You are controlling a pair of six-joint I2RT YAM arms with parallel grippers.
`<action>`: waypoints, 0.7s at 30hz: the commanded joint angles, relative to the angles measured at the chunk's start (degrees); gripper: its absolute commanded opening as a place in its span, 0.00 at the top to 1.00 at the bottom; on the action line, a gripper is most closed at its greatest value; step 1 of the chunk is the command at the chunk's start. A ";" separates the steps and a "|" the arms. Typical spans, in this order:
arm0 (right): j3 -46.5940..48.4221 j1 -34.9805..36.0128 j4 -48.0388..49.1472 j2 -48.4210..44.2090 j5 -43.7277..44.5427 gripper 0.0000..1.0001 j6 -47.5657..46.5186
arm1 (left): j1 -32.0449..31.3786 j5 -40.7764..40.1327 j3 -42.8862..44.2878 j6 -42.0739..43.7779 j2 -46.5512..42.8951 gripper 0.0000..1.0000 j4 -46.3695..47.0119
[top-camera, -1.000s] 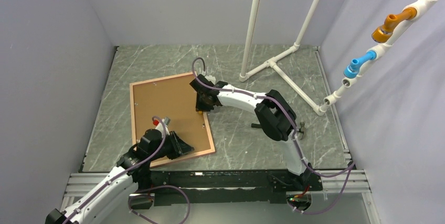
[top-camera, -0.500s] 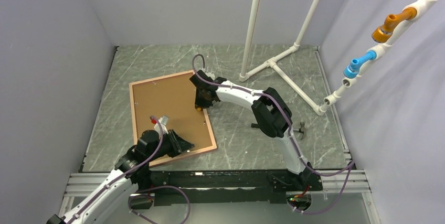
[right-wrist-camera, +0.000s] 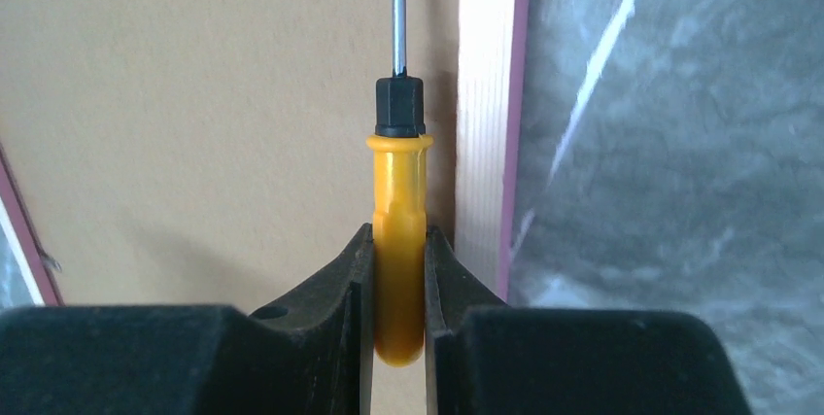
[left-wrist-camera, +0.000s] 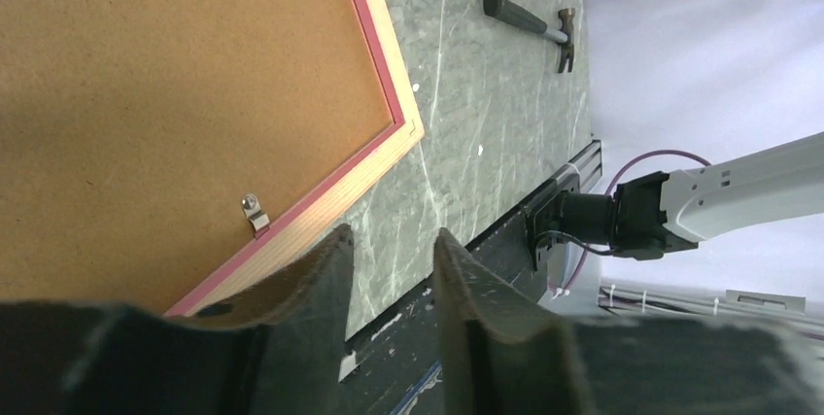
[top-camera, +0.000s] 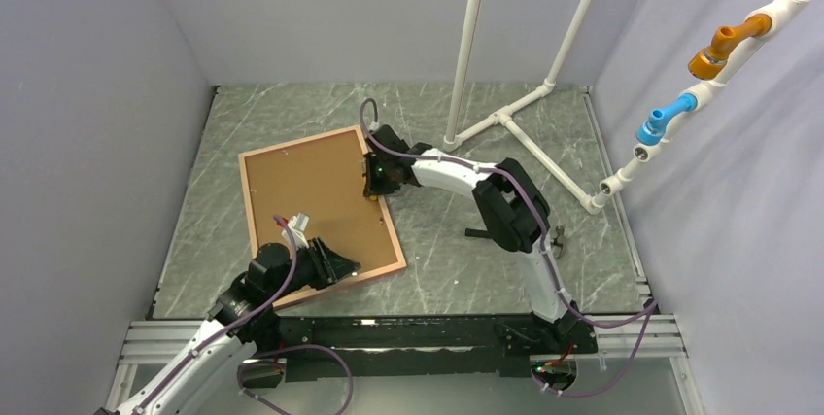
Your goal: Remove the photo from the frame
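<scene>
The pink frame [top-camera: 394, 245] lies face down on the table, with its brown backing board [top-camera: 311, 196] facing up. The photo is hidden under the board. My right gripper [top-camera: 374, 182] is shut on a yellow-handled screwdriver [right-wrist-camera: 398, 201]. The shaft points along the inner side of the frame's right border [right-wrist-camera: 483, 94], over the board [right-wrist-camera: 194, 94]. My left gripper [top-camera: 340, 264] is open and empty, low over the frame's near right corner. In the left wrist view its fingertips [left-wrist-camera: 335, 240] show just past the frame's near edge [left-wrist-camera: 340, 191] beside a metal clip [left-wrist-camera: 255, 213].
A hammer [left-wrist-camera: 530, 21] lies on the marble table right of the frame, partly behind the right arm in the top view [top-camera: 473, 233]. A white pipe stand [top-camera: 505, 119] occupies the far right. The table's black front rail [left-wrist-camera: 486, 240] runs just past the left gripper.
The right gripper has moved a little farther away along the frame's right edge with the screwdriver. The frame has shifted slightly. The left gripper has risen a little and opened wider.
</scene>
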 commanded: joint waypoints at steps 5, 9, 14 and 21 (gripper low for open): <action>-10.63 -0.26 2.85 -16.02 -12.31 1.00 -14.99 | 0.04 1.75 7.24 8.62 1.44 0.40 -11.17; -19.35 -0.28 3.90 -23.16 -18.83 1.00 -19.23 | 0.04 0.95 14.31 12.53 5.45 0.36 -12.50; -30.46 -0.20 11.58 -30.32 -25.38 1.00 -15.54 | 0.10 -3.33 22.21 16.08 10.52 0.32 -16.49; -46.03 2.59 33.09 -38.81 -34.48 1.00 -8.98 | 0.15 -1.20 18.83 6.07 12.65 0.31 -5.99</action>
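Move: The frame's near right corner, where the screwdriver is being taken, lies about 18 cm back and 8 cm to the right of the right hand, 2 cm lower. Along the way sits the right-edge clip, some 7 cm back and 2 cm right; the near-edge clip is around 20 cm back and 3 cm left. From the left hand that corner is roughly 5 cm ahead, 12 cm right and 5 cm below, with the near-edge clip 4 cm ahead, 1 cm left. The yellow screwdriver, still gripped in the right fingers, is carried quickly back along the frame's right edge towards the near right corner, some 16 cm, drifting right and arching up before sinking slightly, while the wrist turns about 30 degrees, mainly counter-clockwise. The left hand opens wide and, after a small pull back, rises about 7 cm above the frame's near edge. ##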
